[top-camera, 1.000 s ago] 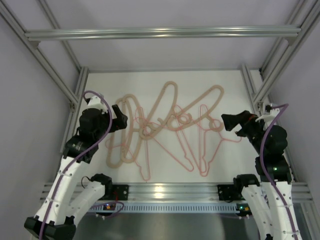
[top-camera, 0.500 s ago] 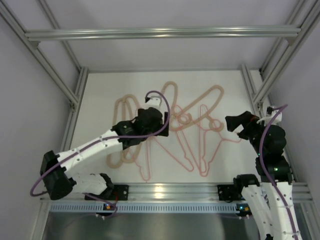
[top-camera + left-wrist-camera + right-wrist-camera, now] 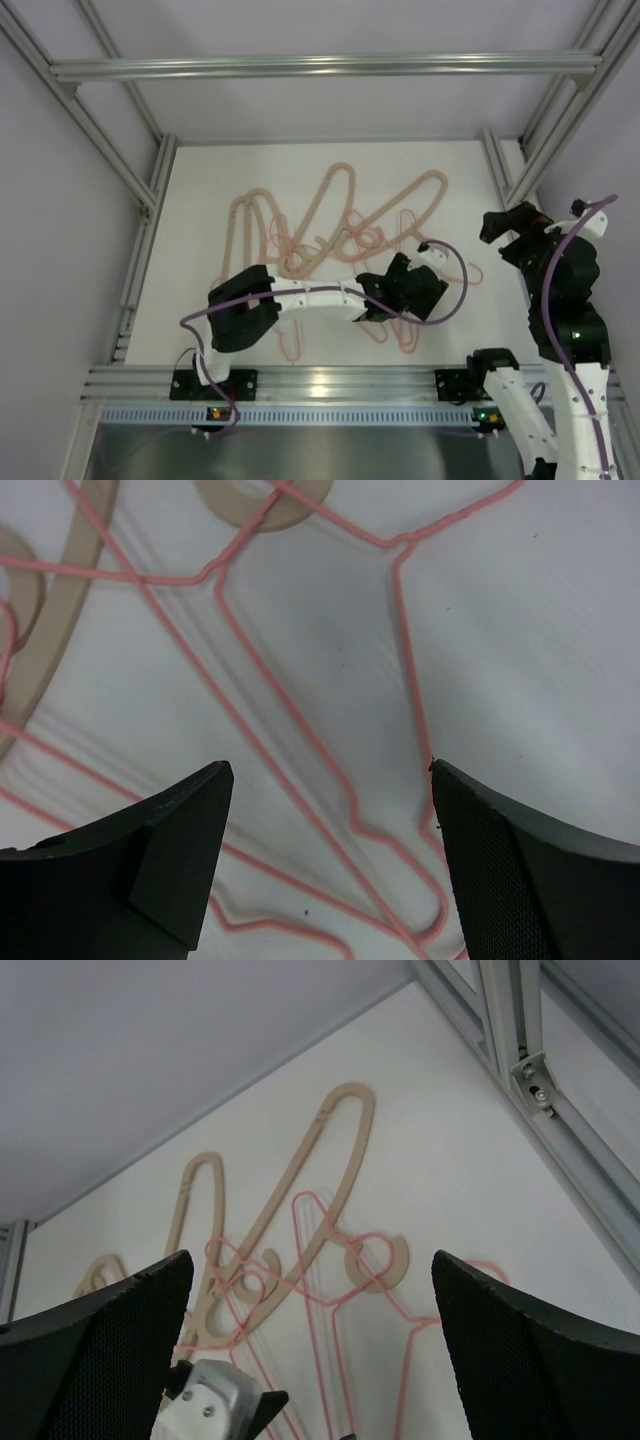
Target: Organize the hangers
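Note:
A tangle of hangers lies on the white table [image 3: 195, 200]. The thick beige hangers [image 3: 338, 195] fan out toward the back. Thin pink wire hangers [image 3: 405, 335] overlap them and reach toward the front. My left arm stretches across to the right, and its left gripper [image 3: 415, 288] stands open low over the pink wires. In the left wrist view a pink hanger [image 3: 300, 730] runs between the spread fingers of the left gripper [image 3: 330, 770], untouched. My right gripper [image 3: 502, 226] is raised at the right, open and empty. Through the right gripper [image 3: 312, 1260] I see beige hangers [image 3: 335, 1150] and pink hangers [image 3: 322, 1260].
Aluminium frame rails [image 3: 150, 200] border the table on both sides, and a crossbar [image 3: 320, 66] spans the back above. A corner bracket [image 3: 535, 1080] sits at the right rail. The left arm's wrist [image 3: 215, 1405] shows low in the right wrist view.
My left arm has swung from the left side across the pile to the right, now low over the pink hangers. The right gripper has lifted and drawn back to the right. The hangers have not moved.

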Action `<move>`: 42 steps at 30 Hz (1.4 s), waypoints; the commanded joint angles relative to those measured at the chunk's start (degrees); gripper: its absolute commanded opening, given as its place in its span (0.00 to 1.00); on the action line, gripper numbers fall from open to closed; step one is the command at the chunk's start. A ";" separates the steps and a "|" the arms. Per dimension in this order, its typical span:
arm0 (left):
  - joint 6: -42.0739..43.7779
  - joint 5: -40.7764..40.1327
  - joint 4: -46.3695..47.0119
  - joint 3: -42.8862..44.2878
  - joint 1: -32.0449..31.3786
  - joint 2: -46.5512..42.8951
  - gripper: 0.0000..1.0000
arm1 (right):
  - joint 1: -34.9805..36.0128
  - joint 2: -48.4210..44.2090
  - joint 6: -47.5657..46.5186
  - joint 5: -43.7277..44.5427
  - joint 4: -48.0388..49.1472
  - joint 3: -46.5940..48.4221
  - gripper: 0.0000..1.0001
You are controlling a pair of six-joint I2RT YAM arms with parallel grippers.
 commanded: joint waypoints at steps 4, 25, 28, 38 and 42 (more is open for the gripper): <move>5.90 1.68 7.92 12.24 -1.21 9.31 0.84 | -0.77 1.29 -0.24 3.64 -2.80 4.65 0.99; 7.84 -3.77 8.01 25.08 -0.77 26.02 0.64 | -0.85 -0.38 -1.03 2.50 -5.96 8.26 0.99; 6.61 -2.37 8.10 24.56 -0.16 26.11 0.58 | -0.77 -0.64 -1.03 2.41 -6.14 8.17 0.99; 3.44 1.24 8.10 22.10 1.16 26.02 0.50 | -0.77 -1.08 -1.47 2.68 -6.40 7.82 0.99; 2.82 2.73 8.01 21.57 1.34 26.54 0.47 | -0.77 -1.34 -1.47 2.94 -6.49 7.82 1.00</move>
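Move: The left hand is going for the neck of the rightmost pink wire hanger, about 12 cm to its right, 7 cm farther out and roughly 8 cm below. Some 11 cm ahead and 4 cm to the right of that hand lies the neck of the next pink hanger; the beige hook is about 14 cm ahead and 8 cm to the right, both flat on the table. From the high right hand the aimed-at neck is about 31 cm down, 4 cm ahead and 3 cm left. The left hand sweeps about 10 cm to the right over the pink wires towards the rightmost pink hanger, then sinks, ending some 6 cm lower and creeping forward a few centimetres while its opening shrinks from wide to about half, the tips straddling the wire just short of the neck without visibly pinching it. The open right hand backs up and out of the way a little, rising and drawing back 2 to 3 cm. ##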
